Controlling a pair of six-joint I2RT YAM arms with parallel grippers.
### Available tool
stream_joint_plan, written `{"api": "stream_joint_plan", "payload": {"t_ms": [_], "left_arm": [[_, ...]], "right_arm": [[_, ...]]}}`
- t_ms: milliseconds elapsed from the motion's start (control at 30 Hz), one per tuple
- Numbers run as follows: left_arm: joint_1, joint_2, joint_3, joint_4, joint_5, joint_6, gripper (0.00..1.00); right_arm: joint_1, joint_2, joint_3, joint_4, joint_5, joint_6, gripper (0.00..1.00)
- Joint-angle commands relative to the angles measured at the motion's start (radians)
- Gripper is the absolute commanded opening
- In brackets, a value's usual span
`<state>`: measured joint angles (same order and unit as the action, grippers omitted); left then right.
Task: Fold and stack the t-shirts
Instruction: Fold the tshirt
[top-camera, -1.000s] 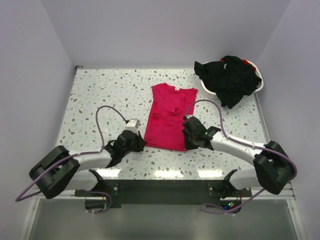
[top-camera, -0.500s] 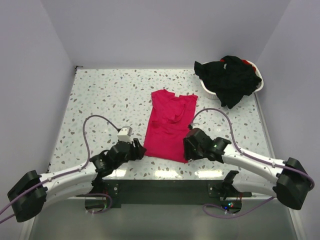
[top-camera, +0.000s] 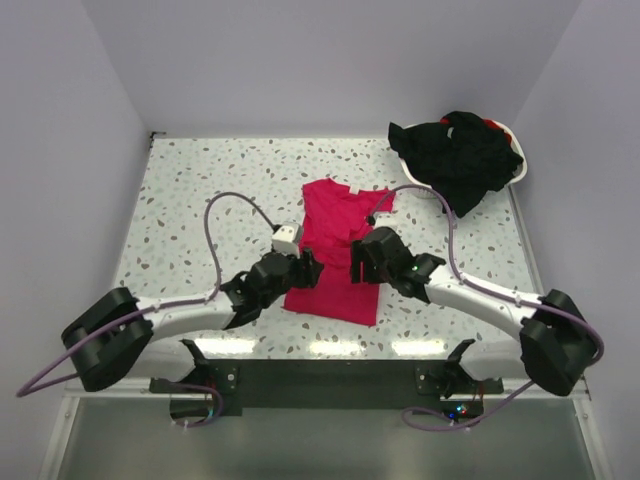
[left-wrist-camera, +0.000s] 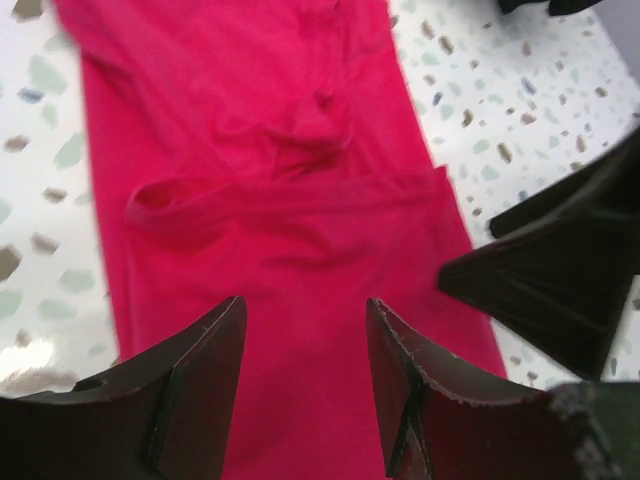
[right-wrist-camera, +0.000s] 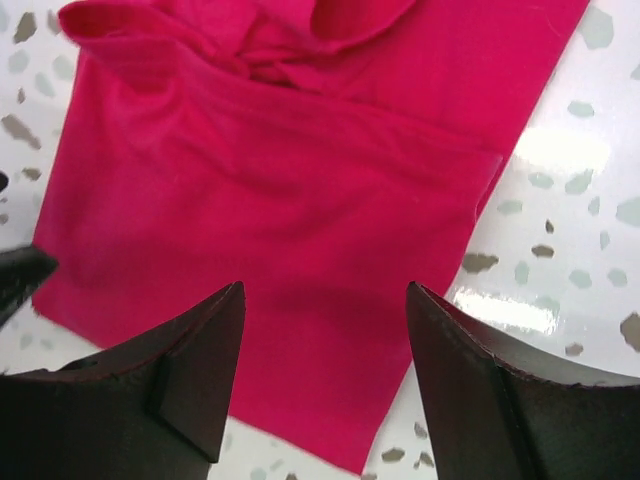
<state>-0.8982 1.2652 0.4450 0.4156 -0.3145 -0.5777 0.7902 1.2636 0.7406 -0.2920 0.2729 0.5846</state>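
The pinkish-red t-shirt (top-camera: 335, 235) lies on the speckled table, folded lengthwise into a narrow strip with its neck at the far end. Creases and a folded sleeve show across its middle (left-wrist-camera: 270, 150) (right-wrist-camera: 280, 150). My left gripper (top-camera: 305, 268) (left-wrist-camera: 304, 305) hovers open over the near left part of the shirt, nothing between its fingers. My right gripper (top-camera: 362, 262) (right-wrist-camera: 325, 290) hovers open over the near right part, also empty. Black t-shirts (top-camera: 462, 152) are heaped at the back right.
A white basket (top-camera: 412, 176) at the back right corner holds the black heap, which spills over its front rim. The table's near edge lies just in front of the shirt's hem. Purple cables loop above both arms.
Both grippers have opened and let go of the shirt's near corners. They moved inward and forward over its lower half. The shirt slid slightly toward the near edge.
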Motion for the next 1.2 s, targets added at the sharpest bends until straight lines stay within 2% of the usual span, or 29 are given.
{"api": "stream_joint_plan", "payload": {"t_ms": [0,67,200,333,533,733,933,1033,1133,1167], "left_arm": [[0.010,0.129,0.093,0.256,0.072,0.105,0.56],[0.022,0.195,0.113,0.331,0.112,0.113,0.55],[0.050,0.348,0.132,0.373,0.140,0.087,0.53],[0.054,0.416,0.092,0.387,0.115,0.070,0.53],[0.058,0.456,0.029,0.348,0.075,0.013,0.53],[0.051,0.382,-0.051,0.272,0.071,-0.060,0.53],[-0.005,0.297,-0.120,0.227,0.080,-0.117,0.53],[-0.024,0.206,-0.138,0.175,0.062,-0.128,0.54],[-0.022,0.048,-0.131,0.063,-0.009,-0.105,0.57],[-0.022,-0.049,-0.120,-0.034,-0.058,-0.082,0.61]], "right_arm": [[-0.048,0.098,0.058,0.169,-0.040,-0.052,0.69],[-0.062,0.146,0.068,0.211,-0.066,-0.061,0.69],[-0.075,0.246,0.080,0.255,-0.080,-0.075,0.69],[-0.075,0.324,0.068,0.266,-0.089,-0.063,0.68],[-0.074,0.344,0.020,0.238,-0.127,-0.039,0.67],[-0.029,0.286,-0.072,0.209,-0.141,0.029,0.66],[0.029,0.198,-0.136,0.174,-0.146,0.086,0.66],[0.038,0.149,-0.109,0.125,-0.150,0.075,0.66],[0.038,0.096,-0.023,0.065,-0.112,0.032,0.68],[0.037,0.089,0.005,0.060,-0.106,0.017,0.69]]}}
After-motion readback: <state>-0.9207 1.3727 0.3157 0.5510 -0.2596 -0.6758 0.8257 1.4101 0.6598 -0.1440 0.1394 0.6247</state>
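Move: The t-shirt's middle lies about 4 cm ahead of the left hand, 6 cm to its right and 7 cm below; from the right hand it is about 2 cm ahead, 4 cm left and 7 cm below. From the left hand, its near fold is some 13 cm back and 3 cm right, its neck end about 21 cm ahead and 8 cm right. From the right hand, that fold is about 14 cm back and 7 cm left, the neck end 20 cm ahead and 3 cm left. The t-shirt's folded body is met from above by both half-open grippers: the left sinks about 7 cm while going forward and right, the right sinks 6 cm while going forward and a little left. With fingertips on the cloth and fingers still apart, both then drag it back towards the bases, the left hand also leftward, tipping down slightly; the left starts to rise at the end. ##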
